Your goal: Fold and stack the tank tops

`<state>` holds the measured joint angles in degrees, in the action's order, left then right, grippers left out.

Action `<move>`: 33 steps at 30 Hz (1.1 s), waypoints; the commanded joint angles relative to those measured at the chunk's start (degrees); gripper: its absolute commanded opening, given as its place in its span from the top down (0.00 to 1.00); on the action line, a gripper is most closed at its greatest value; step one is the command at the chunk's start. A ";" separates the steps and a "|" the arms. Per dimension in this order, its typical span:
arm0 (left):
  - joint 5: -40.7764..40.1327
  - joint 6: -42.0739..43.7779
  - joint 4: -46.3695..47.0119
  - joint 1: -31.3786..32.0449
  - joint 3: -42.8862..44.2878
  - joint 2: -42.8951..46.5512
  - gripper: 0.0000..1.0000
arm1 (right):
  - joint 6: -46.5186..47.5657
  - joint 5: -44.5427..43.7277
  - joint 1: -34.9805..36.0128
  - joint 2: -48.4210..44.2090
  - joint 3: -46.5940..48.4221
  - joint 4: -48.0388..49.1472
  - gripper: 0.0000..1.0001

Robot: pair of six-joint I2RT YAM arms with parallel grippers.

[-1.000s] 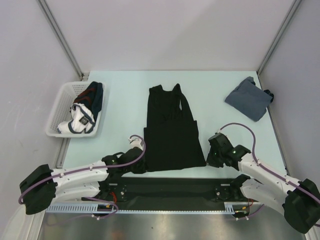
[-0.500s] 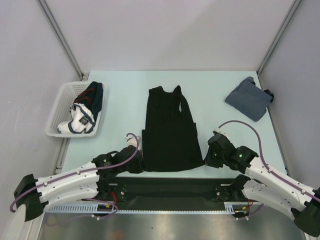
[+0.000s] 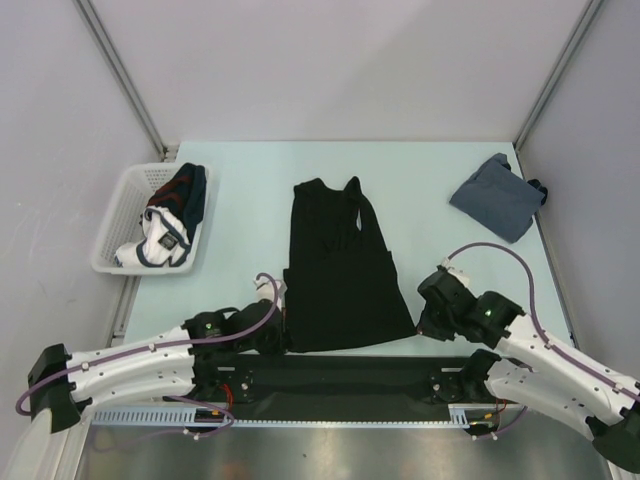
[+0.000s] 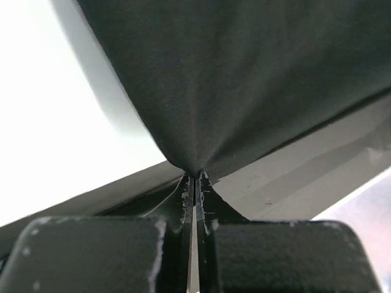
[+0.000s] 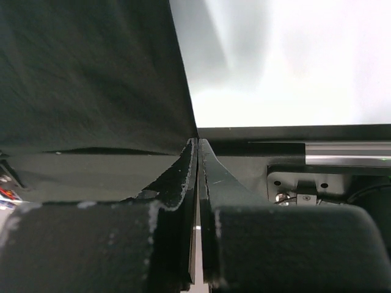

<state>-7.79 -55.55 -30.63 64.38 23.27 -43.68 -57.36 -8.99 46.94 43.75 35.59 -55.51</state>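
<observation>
The plain black tank top [image 3: 340, 270] lies flat in the middle of the table, straps away from me and hem toward the near edge. My left gripper [image 3: 281, 334] is shut on its near left hem corner, and the left wrist view shows black cloth [image 4: 244, 85] bunching into the shut gripper [image 4: 195, 176]. My right gripper [image 3: 421, 322] is shut on the near right hem corner. In the right wrist view the black fabric [image 5: 91, 73] ends at the closed gripper [image 5: 197, 141]. The blue-grey tank top [image 3: 495, 198] sits folded at the back right.
A white basket [image 3: 108, 228] at the left edge holds a heap of other clothes [image 3: 172, 215]. A black strip [image 3: 340, 375] with the arm bases runs along the near edge, just in front of the hem. Grey walls close in the table on three sides.
Both grippers have drawn the black tank top's hem toward the near edge, and the whole top has slid a little nearer. The left arm has risen and drawn back a little.
</observation>
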 commanded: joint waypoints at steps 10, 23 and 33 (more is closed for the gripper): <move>3.92 13.62 -3.21 -18.40 17.49 -3.51 1.00 | 11.11 -7.19 -5.97 12.92 21.35 3.81 1.00; 18.33 23.90 2.95 -37.91 34.12 -24.94 1.00 | 22.20 4.95 -21.79 41.65 49.82 12.62 1.00; 23.35 25.93 3.83 -47.24 49.13 -41.82 0.99 | 24.32 13.99 -28.65 58.46 66.70 13.32 1.00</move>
<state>12.73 -31.86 -29.17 18.22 66.26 -82.61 -34.81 1.32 20.16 99.70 97.73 -43.86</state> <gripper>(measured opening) 0.008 0.009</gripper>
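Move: Each hand already pinches a hem corner of the black tank top, some 5 to 7 cm above the table. The shoulder end lies about 43 cm ahead and 10 cm right of the left hand, and about 41 cm ahead and 17 cm left of the right. The laundry basket is some 34 cm ahead and 35 cm left of the left hand; the folded blue tank top is about 39 cm ahead and 25 cm right of the right. Forward and up together, both hands carry the pinched hem towards the shoulder end, rising mostly early and then running nearly level: the left goes about 26 cm forward and 11 cm up, the right 31 forward and 14 up. The left wrist turns some 15 degrees counter-clockwise; the right swings its fingertips forward about as much. Both grips stay shut. ##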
